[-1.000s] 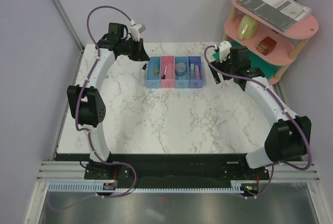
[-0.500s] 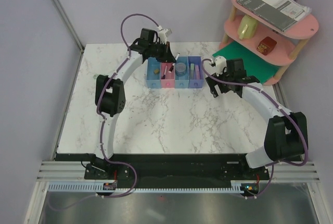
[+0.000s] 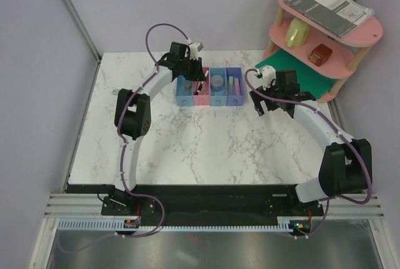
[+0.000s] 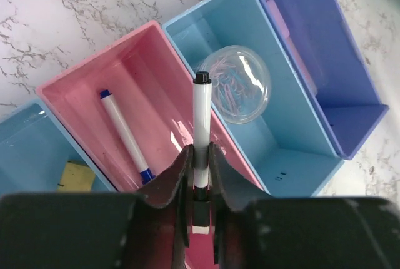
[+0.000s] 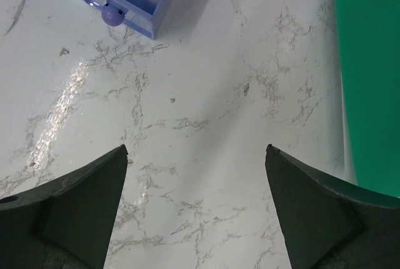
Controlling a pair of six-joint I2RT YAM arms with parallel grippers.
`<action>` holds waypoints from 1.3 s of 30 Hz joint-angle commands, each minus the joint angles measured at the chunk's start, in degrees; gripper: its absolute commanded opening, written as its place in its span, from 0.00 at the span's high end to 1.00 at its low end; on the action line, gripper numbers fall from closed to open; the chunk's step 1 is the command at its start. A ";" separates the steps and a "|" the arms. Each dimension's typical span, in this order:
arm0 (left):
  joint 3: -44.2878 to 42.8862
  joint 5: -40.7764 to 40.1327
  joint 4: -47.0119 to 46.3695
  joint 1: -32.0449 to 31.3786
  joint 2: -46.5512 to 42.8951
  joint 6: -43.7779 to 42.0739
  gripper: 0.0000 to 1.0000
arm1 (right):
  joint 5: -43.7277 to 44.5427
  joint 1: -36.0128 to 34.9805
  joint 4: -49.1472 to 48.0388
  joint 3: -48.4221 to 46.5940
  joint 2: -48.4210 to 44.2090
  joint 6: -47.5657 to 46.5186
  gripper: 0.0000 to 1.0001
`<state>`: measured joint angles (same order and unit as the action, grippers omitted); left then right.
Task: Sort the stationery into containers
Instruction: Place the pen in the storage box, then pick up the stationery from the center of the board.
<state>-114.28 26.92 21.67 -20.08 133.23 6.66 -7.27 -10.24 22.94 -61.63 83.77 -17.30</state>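
Note:
The containers (image 3: 232, 99) are four joined trays at the back of the table. My left gripper (image 3: 195, 76) hangs over the pink tray (image 4: 153, 87), shut on a white pen with a black cap (image 4: 201, 112) that points away from the jaws (image 4: 200, 151). A blue-and-white pen (image 4: 124, 136) lies in that pink tray. The light blue tray beside it (image 4: 294, 150) holds a clear round box of clips (image 4: 240, 84). A yellow item (image 4: 75, 175) lies in the left blue tray. My right gripper (image 5: 197, 150) is open over bare marble, right of the purple-blue tray (image 5: 134, 6).
A pink tiered shelf (image 3: 325, 37) stands at the back right with a grey spiral notebook (image 3: 325, 3) on top. A green mat (image 5: 369, 75) lies under it, just right of my right gripper.
The left arm has moved from just left of the trays to above them, carrying the white pen, and now sits lower over the pink tray. The right gripper has shifted slightly.

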 commanded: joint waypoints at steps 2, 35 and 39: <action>0.11 -2.22 -2.42 -0.32 -3.24 -2.52 0.67 | -0.91 0.39 -1.23 -0.42 -2.82 0.07 0.02; 10.58 -12.60 21.04 26.92 -17.31 -90.67 0.02 | -3.10 2.33 -0.35 0.10 -4.40 -0.81 0.02; 8.46 -14.16 21.75 28.33 -13.09 -97.43 0.02 | -3.10 2.42 0.26 -0.16 -4.58 -0.63 0.02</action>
<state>-101.78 13.58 42.35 7.07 117.67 -79.61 -9.23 -8.08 23.18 -61.63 80.40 -17.93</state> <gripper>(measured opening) 0.982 0.982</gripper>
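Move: The pink compartment where the held black-capped pen belongs lies under the left hand, its middle about 1 cm ahead, 1 cm left and some 6 cm down. In it the blue-capped pen lies 3 cm left and 2 cm ahead of the hand; the clear tub sits 7 cm right and 1 cm ahead. A green marker lies 40 cm left, 3 cm back and 8 cm down. From the right hand the compartment is about 15 cm ahead, 29 cm left and 9 cm lower. The black-capped pen is let go over the pink compartment as the left fingers, hardly parted at first, spread wide while the hand stays nearly still. The empty left hand then climbs about 15 cm, drawing back a little, and swings roughly 35 cm left in an arc, sinking again towards the green marker. On the way the wrist turns some 65 degrees, so the fingers, first slanting right, point more steeply down. ##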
